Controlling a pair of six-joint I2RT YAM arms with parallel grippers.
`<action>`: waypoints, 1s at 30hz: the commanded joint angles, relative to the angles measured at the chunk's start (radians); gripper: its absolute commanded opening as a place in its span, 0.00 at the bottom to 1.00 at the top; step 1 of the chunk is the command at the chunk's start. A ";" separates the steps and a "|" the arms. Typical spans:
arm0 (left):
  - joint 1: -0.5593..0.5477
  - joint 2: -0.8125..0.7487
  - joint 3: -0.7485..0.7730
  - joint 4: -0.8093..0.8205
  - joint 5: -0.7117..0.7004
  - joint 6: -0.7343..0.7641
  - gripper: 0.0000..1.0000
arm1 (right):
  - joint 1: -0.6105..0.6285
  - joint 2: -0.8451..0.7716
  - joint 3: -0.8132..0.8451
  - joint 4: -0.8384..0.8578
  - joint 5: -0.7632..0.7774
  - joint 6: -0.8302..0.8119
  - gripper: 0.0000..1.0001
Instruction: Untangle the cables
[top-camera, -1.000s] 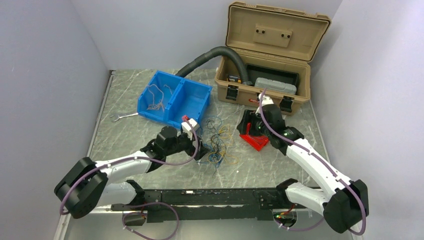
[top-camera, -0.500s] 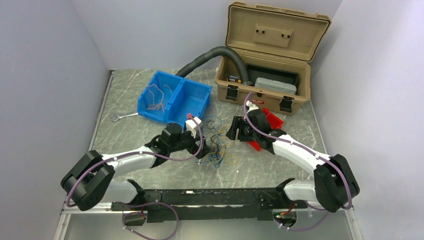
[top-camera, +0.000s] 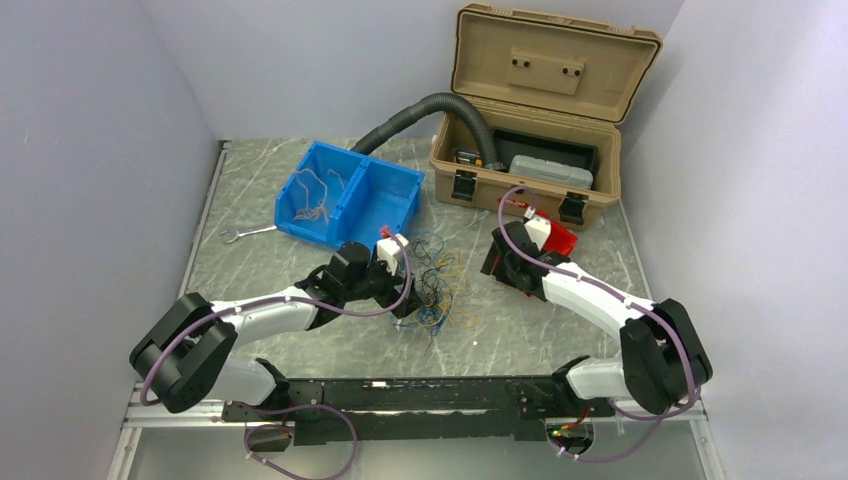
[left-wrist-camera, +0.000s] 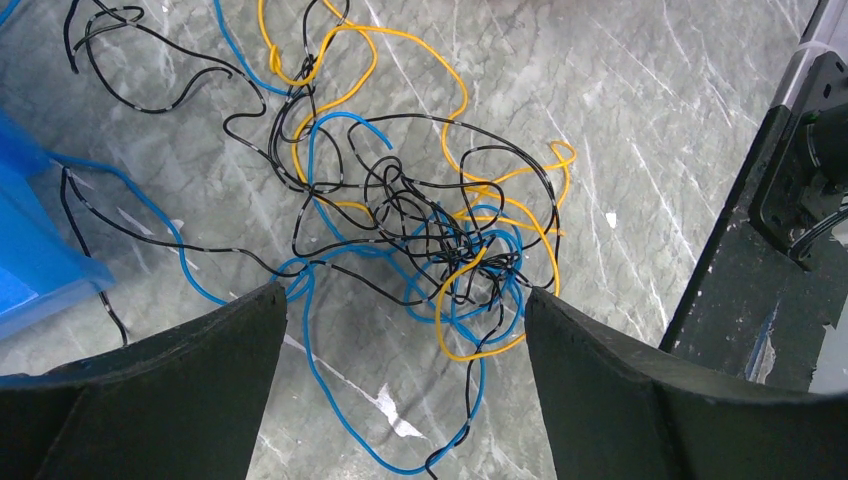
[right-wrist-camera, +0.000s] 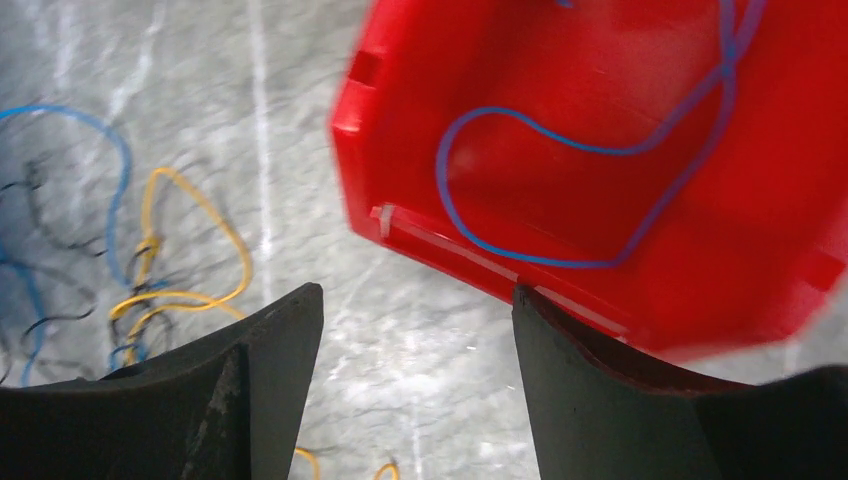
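The cables (top-camera: 436, 285) lie as a tangle of thin blue, black and yellow wires on the marble table (top-camera: 300, 150), seen close up as a knot (left-wrist-camera: 440, 240). My left gripper (top-camera: 405, 303) (left-wrist-camera: 405, 295) hangs open just above the tangle's near edge, with nothing between its fingers. My right gripper (top-camera: 500, 262) (right-wrist-camera: 415, 295) is open over bare table at the left rim of a red bin (right-wrist-camera: 620, 120) (top-camera: 560, 238). One blue cable (right-wrist-camera: 560, 263) lies looped inside that bin. Yellow strands (right-wrist-camera: 190, 290) of the tangle show to the left.
A blue two-part bin (top-camera: 345, 195) holds whitish wires (top-camera: 315, 200) in its left compartment. A tan case (top-camera: 530, 170) stands open at the back, with a black corrugated hose (top-camera: 430, 108) running into it. A wrench (top-camera: 245, 233) lies far left. A black rail (top-camera: 400, 395) runs along the front.
My right gripper swung left from above the red bin, then back to the bin's left rim. My left arm reached slightly further toward the tangle. Both grippers stayed open.
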 joint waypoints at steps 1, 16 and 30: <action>-0.003 -0.007 0.030 -0.002 0.017 0.007 0.91 | -0.007 -0.046 0.029 -0.184 0.204 0.106 0.71; -0.003 0.012 0.045 -0.021 0.020 0.012 0.91 | 0.027 -0.180 0.012 0.080 -0.141 -0.213 0.79; -0.007 0.092 0.106 -0.091 0.025 0.014 0.89 | 0.124 -0.090 -0.092 0.262 -0.443 -0.274 0.73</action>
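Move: From the right hand, the black-and-blue cable tangle lies some 14 cm to the left and 3 cm back, roughly 4 cm below. Its yellow loops are nearer, about 10 cm left and level fore and aft; the red bin is centred about 6 cm ahead and 5 cm right. The left hand has the tangle only some 6 cm to its right, level fore and aft and about 7 cm below; the blue bin is centred about 21 cm ahead and 12 cm left of it. Rightward first by about 4.5 cm and slightly back, the open right hand then reverses and swings some 12 cm left from beside the red bin towards the tangle, arching up and sinking again while it turns about 40 degrees counter-clockwise. The left hand mostly waits beside the tangle, then sinks about 2 cm towards it with a slight tilt, fingers still wide open. ##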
